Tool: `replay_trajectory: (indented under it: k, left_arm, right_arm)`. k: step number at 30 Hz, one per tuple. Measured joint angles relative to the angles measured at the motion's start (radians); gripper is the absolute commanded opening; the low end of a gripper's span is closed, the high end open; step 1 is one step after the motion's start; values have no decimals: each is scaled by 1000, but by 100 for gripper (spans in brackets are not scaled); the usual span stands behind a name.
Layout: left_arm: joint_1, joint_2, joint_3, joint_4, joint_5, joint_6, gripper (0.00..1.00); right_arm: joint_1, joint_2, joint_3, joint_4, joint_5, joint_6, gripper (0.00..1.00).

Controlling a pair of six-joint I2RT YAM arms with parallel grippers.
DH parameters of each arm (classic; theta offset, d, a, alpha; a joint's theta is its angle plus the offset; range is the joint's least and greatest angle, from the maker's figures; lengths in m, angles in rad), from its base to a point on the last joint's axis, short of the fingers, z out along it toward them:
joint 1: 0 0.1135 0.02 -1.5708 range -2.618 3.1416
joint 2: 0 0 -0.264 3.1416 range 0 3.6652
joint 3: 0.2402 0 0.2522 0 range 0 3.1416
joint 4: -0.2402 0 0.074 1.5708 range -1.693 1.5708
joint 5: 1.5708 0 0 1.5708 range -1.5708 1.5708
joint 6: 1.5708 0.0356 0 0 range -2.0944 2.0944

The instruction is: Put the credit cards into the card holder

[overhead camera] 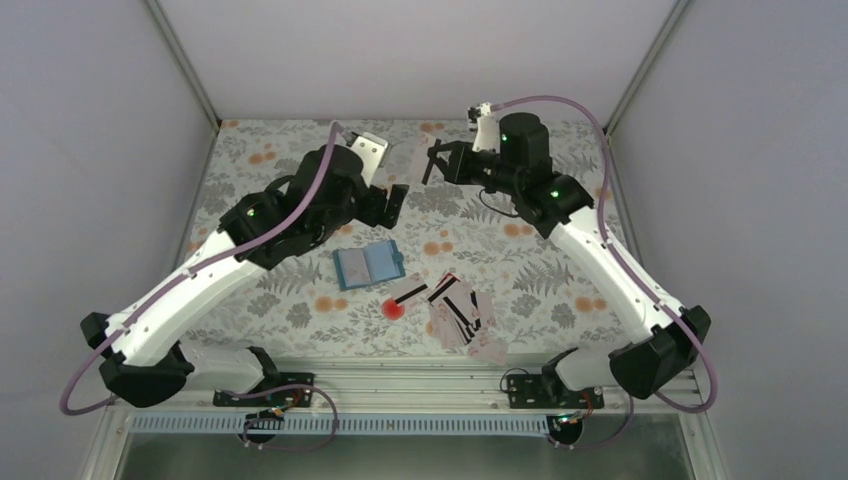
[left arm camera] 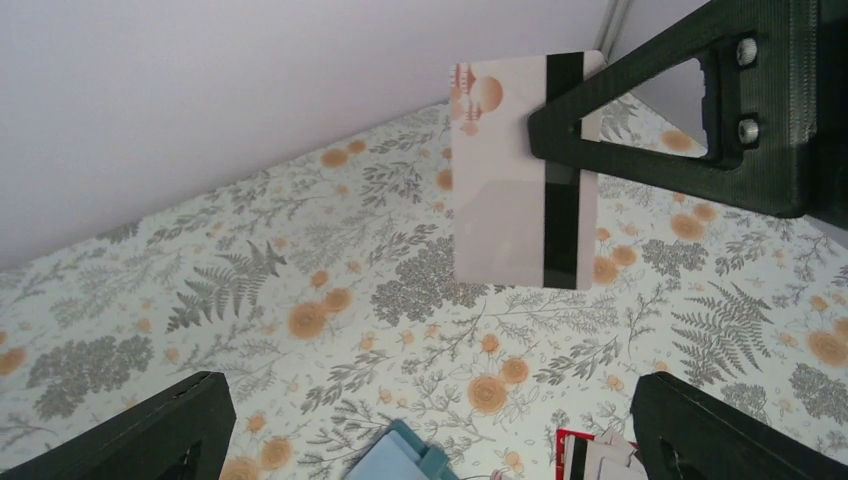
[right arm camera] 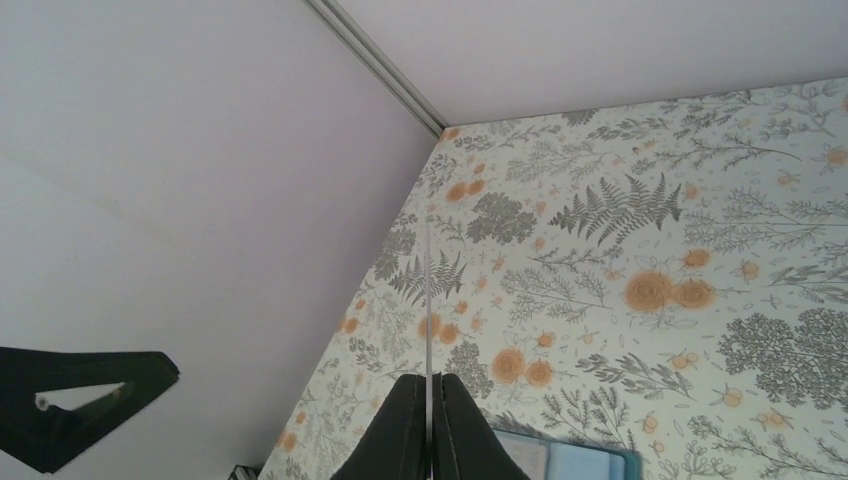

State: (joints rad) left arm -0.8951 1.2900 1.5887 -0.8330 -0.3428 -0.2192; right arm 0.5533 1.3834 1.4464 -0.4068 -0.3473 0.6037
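My right gripper (overhead camera: 437, 160) is shut on one pale credit card with a black stripe (left arm camera: 520, 170), holding it up in the air above the back of the table. In the right wrist view that card (right arm camera: 428, 300) shows edge-on between the closed fingers (right arm camera: 405, 430). My left gripper (overhead camera: 388, 185) hangs just in front of the held card, open wide and empty, apart from it. The blue card holder (overhead camera: 368, 266) lies open on the table below. Several more credit cards (overhead camera: 460, 312) lie in a loose pile to its right.
A round red spot (overhead camera: 393, 308) sits on the floral table cover (overhead camera: 300, 300) next to a single striped card (overhead camera: 410, 293). Pale walls close the table on the left, right and back. Both arm bases stand at the near edge.
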Motion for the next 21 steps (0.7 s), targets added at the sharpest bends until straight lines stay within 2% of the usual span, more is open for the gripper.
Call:
replay_trajectory:
  k: [6, 9, 16, 21]
  left_arm:
    - [14, -59, -28, -7, 43, 40, 100]
    - [59, -77, -39, -2, 145, 54, 100]
    - [227, -107, -53, 64, 494, 68, 100]
    - [265, -111, -33, 95, 631, 61, 100]
  right_arm:
    - [0, -56, -42, 0, 10, -73, 3]
    - [-8, -87, -70, 1, 1, -137, 3]
    - [-81, -157, -123, 6, -98, -236, 3]
    - [-110, -176, -127, 6, -187, -271, 3]
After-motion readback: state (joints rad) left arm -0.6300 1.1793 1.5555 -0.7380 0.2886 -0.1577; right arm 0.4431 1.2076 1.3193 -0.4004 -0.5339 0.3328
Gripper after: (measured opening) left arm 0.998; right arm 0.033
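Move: The card sits in the right fingers, its middle some 2 cm ahead and 2 cm left of that hand point; from the open left hand it is roughly 8 cm ahead, 5 cm right. The card holder lies about 9 cm back, 11 cm left and 36 cm below the right hand, and from the left hand 2 cm back, 5 cm left, 37 cm down. From the right hand, the card pile is 19 cm back, 8 cm right, also on the table. The card, still pinched in the shut right fingers, is carried back and to the right about 5 cm, rising slightly as that wrist tips up and swings a little counter-clockwise. The left hand, already clear of the card and wide open, eases back and left, then climbs to about 4 cm higher, rolling its left side down and turning clockwise. ##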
